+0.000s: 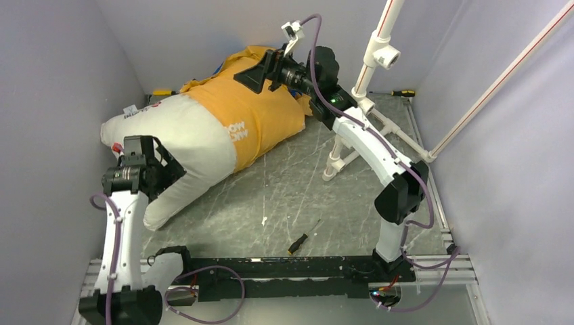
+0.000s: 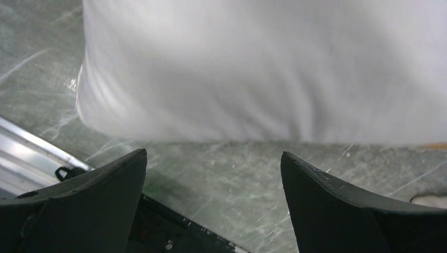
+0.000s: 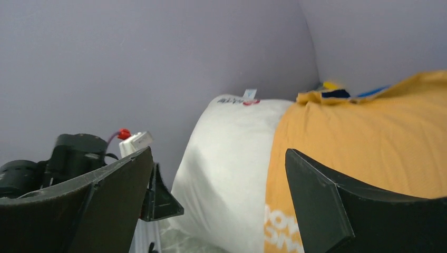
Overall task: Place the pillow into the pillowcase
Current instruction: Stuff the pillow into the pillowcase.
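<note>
The white pillow lies at the left of the table, its right half inside the pillowcase, which shows its orange side; a bit of blue peeks out at the back. My left gripper is open beside the pillow's bare near end, with only table between its fingers; the pillow fills the view ahead. My right gripper hovers open above the far part of the pillowcase, holding nothing. Its view looks along the pillow and the orange pillowcase.
A screwdriver lies on the table near the front. Another screwdriver sits at the back right and a yellow tool at the back left. A white pipe frame stands right of the pillowcase. Walls close in on three sides.
</note>
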Robot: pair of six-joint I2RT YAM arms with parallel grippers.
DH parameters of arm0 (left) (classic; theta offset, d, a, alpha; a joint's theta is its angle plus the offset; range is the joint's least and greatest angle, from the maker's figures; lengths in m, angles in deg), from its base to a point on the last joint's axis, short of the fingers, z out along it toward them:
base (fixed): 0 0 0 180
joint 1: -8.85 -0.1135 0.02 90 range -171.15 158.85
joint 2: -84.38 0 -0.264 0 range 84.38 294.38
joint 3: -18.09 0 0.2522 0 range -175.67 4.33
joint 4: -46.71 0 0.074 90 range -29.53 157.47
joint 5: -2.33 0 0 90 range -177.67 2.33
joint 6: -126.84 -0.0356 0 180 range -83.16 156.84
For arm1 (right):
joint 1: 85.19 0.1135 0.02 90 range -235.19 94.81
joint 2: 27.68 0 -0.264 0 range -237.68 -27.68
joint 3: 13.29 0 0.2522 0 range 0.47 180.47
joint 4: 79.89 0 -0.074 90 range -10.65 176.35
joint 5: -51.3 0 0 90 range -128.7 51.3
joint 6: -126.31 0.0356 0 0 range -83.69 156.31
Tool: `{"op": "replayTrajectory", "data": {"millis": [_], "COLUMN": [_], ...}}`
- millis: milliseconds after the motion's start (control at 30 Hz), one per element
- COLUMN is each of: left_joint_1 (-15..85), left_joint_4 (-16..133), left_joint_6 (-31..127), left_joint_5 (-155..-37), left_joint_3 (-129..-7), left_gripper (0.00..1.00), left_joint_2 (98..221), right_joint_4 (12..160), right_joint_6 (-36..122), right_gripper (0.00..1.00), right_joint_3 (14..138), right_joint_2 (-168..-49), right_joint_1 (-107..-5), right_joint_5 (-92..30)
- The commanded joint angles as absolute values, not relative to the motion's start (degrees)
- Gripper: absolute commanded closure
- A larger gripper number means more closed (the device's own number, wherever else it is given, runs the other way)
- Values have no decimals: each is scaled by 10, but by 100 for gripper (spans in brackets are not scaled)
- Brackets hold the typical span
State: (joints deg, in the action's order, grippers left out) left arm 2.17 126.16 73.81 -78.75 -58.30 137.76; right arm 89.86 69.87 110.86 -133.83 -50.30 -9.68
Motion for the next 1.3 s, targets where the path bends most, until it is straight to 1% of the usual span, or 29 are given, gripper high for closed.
{"op": "replayTrajectory", "data": {"millis": [0, 33, 100, 200, 300, 400, 433, 500, 633, 667, 700, 733, 767, 867, 1000, 1067, 1167, 1200, 1233, 1267], "left_joint_1": [1, -11, -35, -66, -73, -81, -84, -86, -87, -87, -87, -87, -86, -83, -67, -58, -42, -36, -30, -26], "left_joint_4": [1138, 1129, 1120, 1110, 1095, 1094, 1093, 1091, 1071, 1068, 1066, 1063, 1061, 1057, 1064, 1072, 1074, 1074, 1074, 1077], "left_joint_6": [730, 725, 712, 704, 714, 725, 725, 722, 706, 703, 700, 700, 702, 711, 729, 729, 729, 729, 727, 725], "left_joint_5": [-787, -798, -827, -855, -871, -902, -914, -936, -984, -993, -1001, -1008, -1014, -1042, -1039, -1036, -1028, -1028, -1028, -1026], "left_joint_3": [-592, -600, -614, -620, -619, -619, -619, -623, -629, -631, -633, -636, -635, -629, -617, -614, -606, -606, -606, -609], "left_gripper": [0, 0, 1, 1, 1, 6, 10, 21, 55, 68, 86, 96, 100, 100, 100, 100, 100, 100, 100, 100], "left_joint_2": [1439, 1461, 1489, 1516, 1528, 1547, 1555, 1572, 1589, 1590, 1591, 1591, 1591, 1589, 1575, 1570, 1561, 1559, 1560, 1561], "right_joint_4": [864, 829, 773, 718, 643, 587, 579, 568, 577, 587, 595, 597, 587, 589, 668, 684, 662, 652, 643, 635], "right_joint_6": [641, 639, 646, 636, 560, 501, 485, 467, 439, 435, 428, 422, 418, 412, 390, 387, 402, 409, 415, 421], "right_gripper": [0, 1, 5, 10, 11, 13, 13, 14, 14, 14, 13, 13, 14, 17, 24, 25, 27, 29, 36, 45], "right_joint_3": [1166, 1211, 1254, 1278, 1303, 1343, 1346, 1344, 1333, 1327, 1323, 1325, 1337, 1340, 1249, 1220, 1221, 1226, 1231, 1239], "right_joint_2": [-1398, -1427, -1465, -1494, -1510, -1527, -1528, -1526, -1527, -1525, -1525, -1530, -1542, -1562, -1527, -1513, -1524, -1531, -1536, -1539], "right_joint_1": [-507, -506, -503, -492, -471, -442, -432, -409, -366, -355, -343, -334, -327, -316, -313, -316, -327, -329, -332, -334], "right_joint_5": [-82, -59, -48, -80, -142, -201, -224, -285, -380, -402, -435, -461, -488, -577, -672, -697, -697, -690, -683, -670]}}
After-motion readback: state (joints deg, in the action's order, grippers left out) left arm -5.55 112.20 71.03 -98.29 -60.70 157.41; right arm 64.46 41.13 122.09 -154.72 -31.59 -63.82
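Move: For the left hand, the pillow's bare white end centres about 11 cm ahead, level sideways and 10 below. The case's hem is roughly 16 ahead and 12 right; the pillow's near corner lies 9 back and 5 left. From the high right hand, the hem beside the white lettering is about 3 cm ahead, 6 left and 24 below; the case's middle is 8 ahead, 2 right, and the bare pillow 24 left, 2 back. The left hand pinches the white pillow cloth, having run open about 9 cm forward and 3 down into it; its fingers shut fully as it rolls some 15 degrees, and it keeps hold. The right hand drops some 22 cm onto the orange case by the hem, swinging left and partly back right, its fingers turning from sideways to forward, left and down and narrowing by about a quarter. ##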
